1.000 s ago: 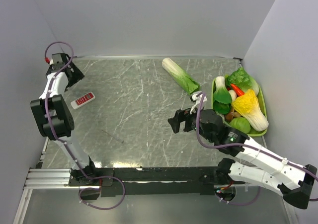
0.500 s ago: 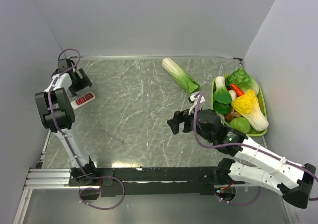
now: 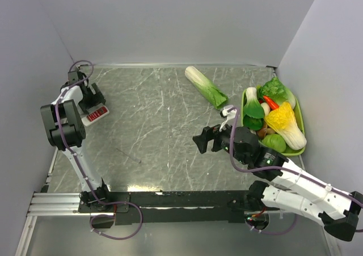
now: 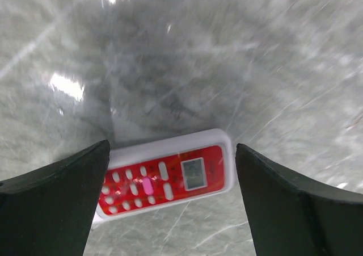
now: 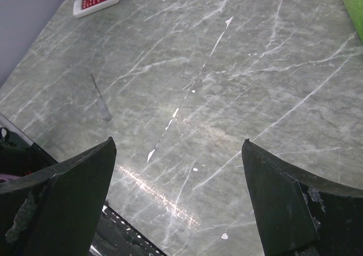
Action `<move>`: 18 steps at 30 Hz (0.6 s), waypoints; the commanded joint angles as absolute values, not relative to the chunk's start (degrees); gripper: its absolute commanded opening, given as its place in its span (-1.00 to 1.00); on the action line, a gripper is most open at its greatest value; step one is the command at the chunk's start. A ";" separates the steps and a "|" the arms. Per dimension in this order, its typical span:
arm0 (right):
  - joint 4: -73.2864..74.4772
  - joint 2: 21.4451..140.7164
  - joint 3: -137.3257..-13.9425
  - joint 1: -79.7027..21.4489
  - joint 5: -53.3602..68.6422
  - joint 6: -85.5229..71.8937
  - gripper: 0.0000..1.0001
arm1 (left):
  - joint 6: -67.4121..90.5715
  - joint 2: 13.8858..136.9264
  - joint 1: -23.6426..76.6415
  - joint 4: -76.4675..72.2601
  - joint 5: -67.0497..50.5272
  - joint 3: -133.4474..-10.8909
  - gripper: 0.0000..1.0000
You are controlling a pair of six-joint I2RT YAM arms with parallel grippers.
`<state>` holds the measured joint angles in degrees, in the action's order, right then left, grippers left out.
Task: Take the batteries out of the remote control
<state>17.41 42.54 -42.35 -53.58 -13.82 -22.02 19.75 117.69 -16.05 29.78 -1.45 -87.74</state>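
The remote control (image 3: 95, 114) lies flat on the marble table at the far left, white with a red button face and a small grey window turned up. My left gripper (image 3: 91, 99) hovers right over it, open. In the left wrist view the remote control (image 4: 170, 179) lies crosswise below the two spread fingers of the left gripper (image 4: 172, 148), untouched. My right gripper (image 3: 204, 140) is open over the middle right of the table, nothing between its fingers (image 5: 68, 188). Far off at the top left of that view lies the remote control (image 5: 96, 0). The batteries are hidden.
A green tray (image 3: 301, 117) heaped with toy vegetables stands at the right wall. A long cabbage (image 3: 205, 85) lies on the table at the back middle. A thin dark streak (image 5: 101, 104) marks the table between the arms. Grey walls close in left, back and right.
My left gripper has come down toward the remote and now hangs over it, still open. The right arm shifted only slightly.
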 commanded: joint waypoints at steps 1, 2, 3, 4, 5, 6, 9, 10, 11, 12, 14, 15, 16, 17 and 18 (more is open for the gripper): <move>17.40 40.00 -42.80 -53.61 -13.80 -22.15 1.00 | 18.37 112.16 -16.17 32.17 -1.67 -85.00 0.93; 17.14 38.86 -42.19 -53.53 -13.97 -22.15 1.00 | 18.11 111.28 -16.17 32.34 -2.45 -83.95 0.94; 16.79 38.24 -41.84 -53.61 -14.06 -22.24 1.00 | 17.93 110.40 -16.08 32.34 -3.51 -83.24 0.93; 16.61 37.62 -41.57 -53.61 -13.98 -22.32 1.00 | 17.58 108.30 -16.08 32.08 -4.99 -82.54 0.94; 16.44 36.49 -41.14 -53.61 -13.80 -22.32 1.00 | 17.49 107.32 -16.08 32.08 -7.88 -81.22 0.94; 16.26 36.04 -40.96 -53.53 -13.45 -22.24 1.00 | 17.58 106.53 -16.17 32.25 -9.04 -80.60 0.94; 15.82 34.54 -40.52 -53.61 -12.57 -22.24 1.00 | 17.67 102.58 -15.91 31.82 -13.44 -77.09 0.95; 15.56 34.28 -40.52 -53.61 -12.48 -22.41 1.00 | 17.40 100.65 -15.65 31.38 -13.80 -75.08 0.95; 15.56 33.84 -40.43 -53.61 -12.13 -22.33 1.00 | 17.14 99.85 -15.47 31.29 -13.36 -74.28 0.95; 15.64 33.66 -40.43 -53.61 -12.04 -22.32 1.00 | 16.96 98.80 -15.29 31.29 -13.10 -73.57 0.95; 15.82 33.22 -40.52 -53.61 -11.69 -22.41 1.00 | 16.44 98.44 -15.38 31.90 -11.61 -72.51 0.96; 15.99 33.14 -40.52 -53.53 -11.69 -22.50 1.00 | 16.52 98.52 -15.29 32.25 -11.25 -72.51 0.97; 16.17 32.79 -40.43 -53.53 -11.69 -22.50 1.00 | 16.35 98.44 -15.29 32.52 -10.99 -72.68 0.98; 16.43 32.61 -40.43 -53.53 -11.95 -22.41 1.00 | 16.26 98.35 -15.21 32.78 -10.38 -72.95 0.98; 16.44 32.35 -40.34 -53.61 -12.21 -22.33 1.00 | 16.17 98.26 -15.12 33.13 -6.98 -73.38 0.98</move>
<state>17.61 33.78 -40.75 -53.58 -12.34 -22.04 17.65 99.37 -15.33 32.23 -10.59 -73.17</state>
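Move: The remote control lies right under the left gripper, its middle about 3 cm back and 1 cm left of the hand point and some 3 cm below, with its button end by the left fingertip. A thin stick lies roughly 20 cm back and 18 cm to the right of that hand. From the right gripper, the remote is about 24 cm ahead, 56 cm to the left and 23 cm below. Draw the left gripper back and slightly down with fingers wide open, left fingertip pushing the remote's button end back; then lift it while still going back and right, ending about 6 cm back, 5 cm right and 5 cm up, clear of the remote. Meanwhile raise the open right gripper some 3 cm, easing back and right. ##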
